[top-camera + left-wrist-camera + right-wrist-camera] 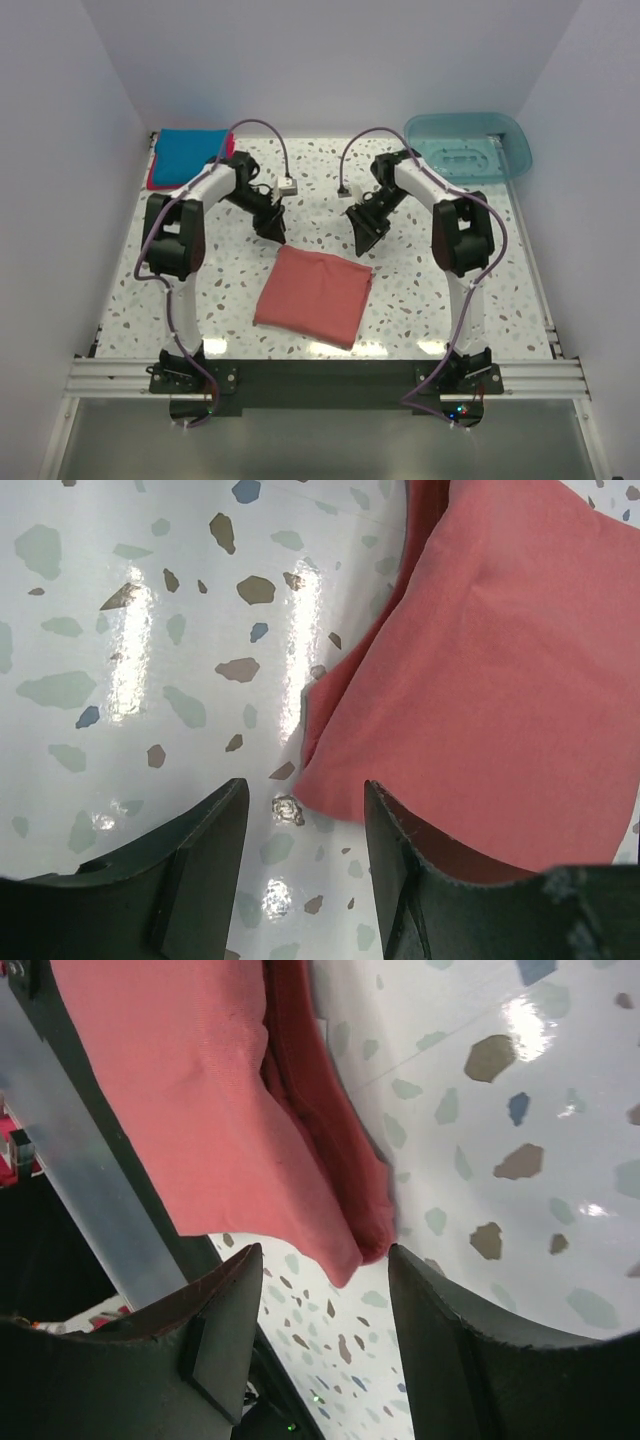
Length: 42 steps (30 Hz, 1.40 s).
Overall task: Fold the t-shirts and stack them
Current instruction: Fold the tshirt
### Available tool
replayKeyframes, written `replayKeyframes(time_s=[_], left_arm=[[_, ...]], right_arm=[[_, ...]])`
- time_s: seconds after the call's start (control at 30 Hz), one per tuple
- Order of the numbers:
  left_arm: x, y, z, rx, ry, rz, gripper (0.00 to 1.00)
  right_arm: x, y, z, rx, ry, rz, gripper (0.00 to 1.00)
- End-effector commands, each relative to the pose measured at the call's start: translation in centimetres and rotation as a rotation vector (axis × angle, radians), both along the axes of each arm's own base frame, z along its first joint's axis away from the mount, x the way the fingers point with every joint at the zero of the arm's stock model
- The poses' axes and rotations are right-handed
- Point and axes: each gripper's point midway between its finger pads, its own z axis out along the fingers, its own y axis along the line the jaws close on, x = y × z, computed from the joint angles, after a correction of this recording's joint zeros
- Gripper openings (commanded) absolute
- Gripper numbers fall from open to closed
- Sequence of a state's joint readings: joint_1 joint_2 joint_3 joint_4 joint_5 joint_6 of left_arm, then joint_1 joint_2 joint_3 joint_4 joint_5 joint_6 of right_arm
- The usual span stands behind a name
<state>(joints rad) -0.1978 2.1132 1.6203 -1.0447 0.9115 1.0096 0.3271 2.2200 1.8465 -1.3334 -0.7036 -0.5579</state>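
A salmon-red t-shirt (315, 296) lies folded into a rough square in the middle of the speckled table. My left gripper (272, 230) hovers just past its far left corner, jaws open and empty. In the left wrist view the shirt (500, 680) fills the right side, and its corner reaches toward the gap of the left gripper (300, 825). My right gripper (365, 235) hangs open by the far right corner. The right wrist view shows the shirt's (200, 1110) folded corner just ahead of the right gripper (325, 1290). A bright blue t-shirt (190, 155) rests folded on a crimson-pink one (152, 181) at the back left.
A translucent teal tub (470, 148) stands at the back right corner. White walls close in the table on three sides. An aluminium rail (320, 375) with both arm bases runs along the near edge.
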Motion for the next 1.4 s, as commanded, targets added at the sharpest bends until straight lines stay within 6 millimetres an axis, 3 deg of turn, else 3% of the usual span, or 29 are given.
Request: replayKeyframes(time_s=[0.0, 0.23, 0.47, 0.7, 0.77, 0.83, 0.97, 1.03, 1.17, 1.3, 1.37], left_arm=[[0.6, -1.6, 0.5, -0.009, -0.018, -0.017, 0.54], [-1.6, -1.6, -2.8, 0.061, 0.036, -0.062, 0.49], [-2.0, -1.2, -4.7, 0.114, 0.021, -0.060, 0.37], [-1.9, -0.9, -5.5, 0.139, 0.027, -0.044, 0.14], [-1.7, -0.8, -5.8, 0.156, 0.033, -0.025, 0.05], [-1.5, -0.6, -6.3, 0.177, 0.037, -0.010, 0.00], [-1.2, -0.2, -6.9, 0.210, 0.035, 0.017, 0.00], [-1.1, 0.0, -7.1, 0.224, 0.031, 0.030, 0.00], [-0.4, 0.2, -7.3, 0.237, 0.015, 0.050, 0.00], [-0.2, 0.5, -7.9, 0.263, 0.021, 0.079, 0.00], [-0.1, 0.7, -8.2, 0.278, 0.023, 0.091, 0.00]], right_arm=[[-1.3, 0.5, 1.2, 0.031, 0.016, 0.015, 0.57], [-2.8, 1.0, 0.4, 0.017, 0.035, 0.028, 0.57], [-4.2, 0.7, -1.2, -0.017, 0.060, 0.056, 0.52], [-4.2, 0.5, -0.1, -0.024, 0.037, 0.063, 0.09], [-4.0, 0.4, 0.5, -0.033, 0.026, 0.070, 0.01], [-4.3, 0.0, 1.2, -0.051, 0.041, 0.072, 0.00], [-4.5, -0.7, 2.9, -0.090, 0.041, 0.083, 0.00], [-4.6, -1.7, 2.2, -0.138, 0.028, 0.098, 0.00], [-4.7, -4.1, -1.2, -0.255, 0.029, 0.097, 0.00], [-2.2, -5.7, -4.9, -0.362, -0.037, 0.063, 0.00], [-0.6, -5.9, -5.3, -0.401, -0.088, 0.033, 0.00]])
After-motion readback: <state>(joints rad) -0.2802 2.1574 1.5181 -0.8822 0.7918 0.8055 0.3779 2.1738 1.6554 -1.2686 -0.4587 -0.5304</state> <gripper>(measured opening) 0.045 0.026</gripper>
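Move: The folded pink t-shirt lies just short of both open hands: its far left corner is about 2 cm back from the left hand, 2 cm to its right and 5 cm below, its middle some 13 cm back and 10 cm right. Its far right corner sits roughly 5 cm straight back from the right hand and 4 cm lower. The folded stack stands about 19 cm ahead of the left hand and 21 cm to its left. The t-shirt's two far corners are taken together: the left hand sinks about 5 cm, easing back and right, and shuts on its corner, then holds nearly still. The right hand draws back some 5 cm while sinking and closes on the other corner, lifts slightly forward, then goes right and down, its fingertips tipping about 15 degrees steeper. ##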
